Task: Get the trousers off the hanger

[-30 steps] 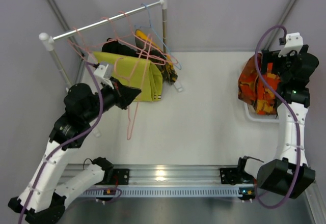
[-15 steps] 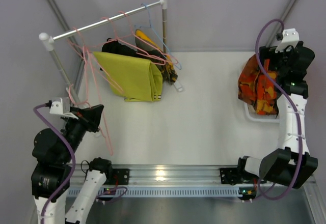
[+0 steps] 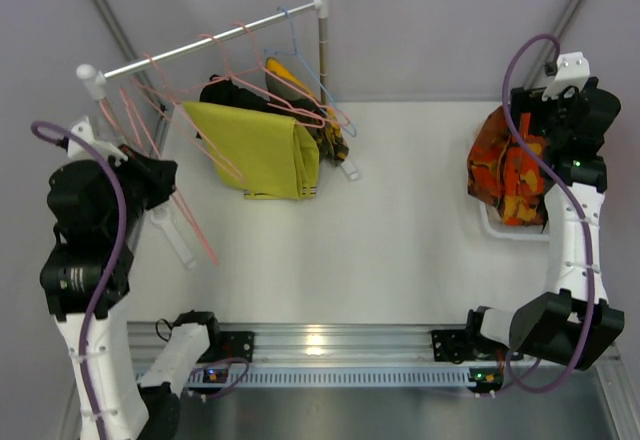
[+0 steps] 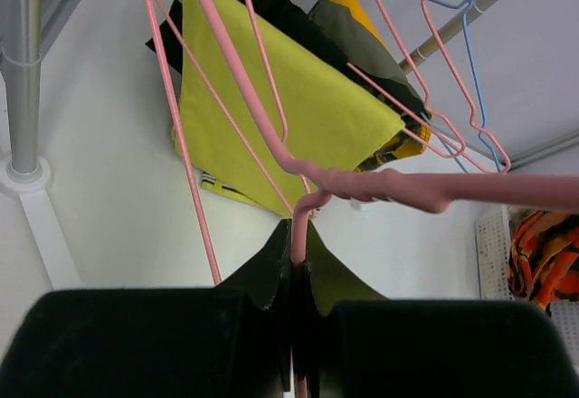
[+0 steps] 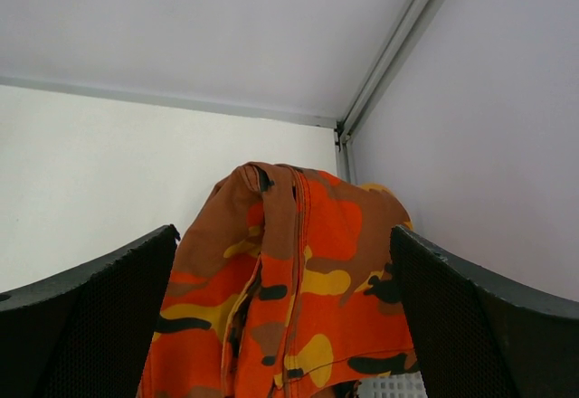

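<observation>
My left gripper (image 3: 160,174) (image 4: 298,262) is shut on the wire of a bare pink hanger (image 3: 192,228) (image 4: 398,185), held off the rail beside the rack's left post (image 3: 92,82). Plain yellow-green trousers (image 3: 262,150) (image 4: 298,99) are folded over another pink hanger on the rail (image 3: 200,48), with dark garments behind them. The orange-red camouflage trousers (image 3: 505,172) (image 5: 308,289) lie heaped at the far right. My right gripper (image 3: 537,148) (image 5: 282,232) hovers over them, open, its fingers (image 5: 99,312) apart on either side of the cloth.
A white perforated basket (image 3: 490,228) (image 4: 488,244) under the orange trousers sits against the right wall. Several pink hangers and a blue hanger (image 3: 300,50) hang on the rail. The rack's foot (image 4: 23,176) stands at the left.
My left arm has swung back and up to the left, carrying the bare pink hanger away from the yellow-green trousers. The right arm shifted slightly, then held still.
</observation>
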Available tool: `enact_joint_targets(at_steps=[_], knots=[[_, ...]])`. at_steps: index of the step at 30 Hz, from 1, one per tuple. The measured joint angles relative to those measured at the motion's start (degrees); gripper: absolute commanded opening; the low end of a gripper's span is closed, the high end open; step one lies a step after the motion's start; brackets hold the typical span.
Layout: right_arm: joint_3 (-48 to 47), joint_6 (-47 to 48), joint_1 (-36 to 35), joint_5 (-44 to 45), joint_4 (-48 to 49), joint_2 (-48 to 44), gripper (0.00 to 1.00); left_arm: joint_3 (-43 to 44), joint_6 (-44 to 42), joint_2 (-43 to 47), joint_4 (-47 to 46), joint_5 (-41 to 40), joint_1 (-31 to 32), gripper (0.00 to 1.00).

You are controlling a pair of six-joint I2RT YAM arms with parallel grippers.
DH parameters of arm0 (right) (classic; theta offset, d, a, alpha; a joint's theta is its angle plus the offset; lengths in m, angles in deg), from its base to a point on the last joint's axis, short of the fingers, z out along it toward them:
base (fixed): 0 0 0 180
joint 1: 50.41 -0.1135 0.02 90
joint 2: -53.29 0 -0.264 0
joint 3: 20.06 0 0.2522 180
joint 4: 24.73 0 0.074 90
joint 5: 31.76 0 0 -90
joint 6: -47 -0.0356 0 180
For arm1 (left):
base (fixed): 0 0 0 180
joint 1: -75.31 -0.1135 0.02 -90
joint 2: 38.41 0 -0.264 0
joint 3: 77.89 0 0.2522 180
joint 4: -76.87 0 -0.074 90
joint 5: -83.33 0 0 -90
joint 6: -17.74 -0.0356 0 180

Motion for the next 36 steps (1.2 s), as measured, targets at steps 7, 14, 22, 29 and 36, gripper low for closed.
enact_joint_targets(at_steps=[7,14,22,29,36], knots=[[-0.4,0.0,0.0,0.0,-0.2,0.0,0.99,15.8,-3.8,-20.2,2.4,-0.2,-0.1,0.0],[-0.6,0.0,0.0,-0.2,-0.2,-0.2,1.0,23.5,-7.1,-31.9,4.6,-4.2,-0.1,0.0],[-0.6,0.0,0.0,-0.5,-0.3,-0.5,1.0,28.2,-8.4,-36.0,5.4,-7.3,-1.6,0.0],[-0.6,-0.1,0.0,-0.9,-0.2,-0.5,0.99,30.9,-10.1,-41.6,6.2,-5.4,-5.6,0.0],[-0.6,-0.2,0.0,-1.0,-0.2,-0.5,0.99,30.9,-12.3,-45.8,7.1,-0.8,-6.8,0.0]])
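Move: The left hand holds the empty pink hanger; the rail's left end lies about 17 cm ahead of this hand, 11 cm left and 5 cm above. An already hung empty pink hanger is some 20 cm ahead and 3 cm left, at about hand height; the green trousers hang roughly 30 cm ahead, 6 cm right and 12 cm lower. From the right hand, the rail's left end is about 78 cm left, level fore and aft, 10 cm higher. Left hand, still gripping the hanger, goes forward some 18 cm, drifting left, to the rail's left end, tipping down. ##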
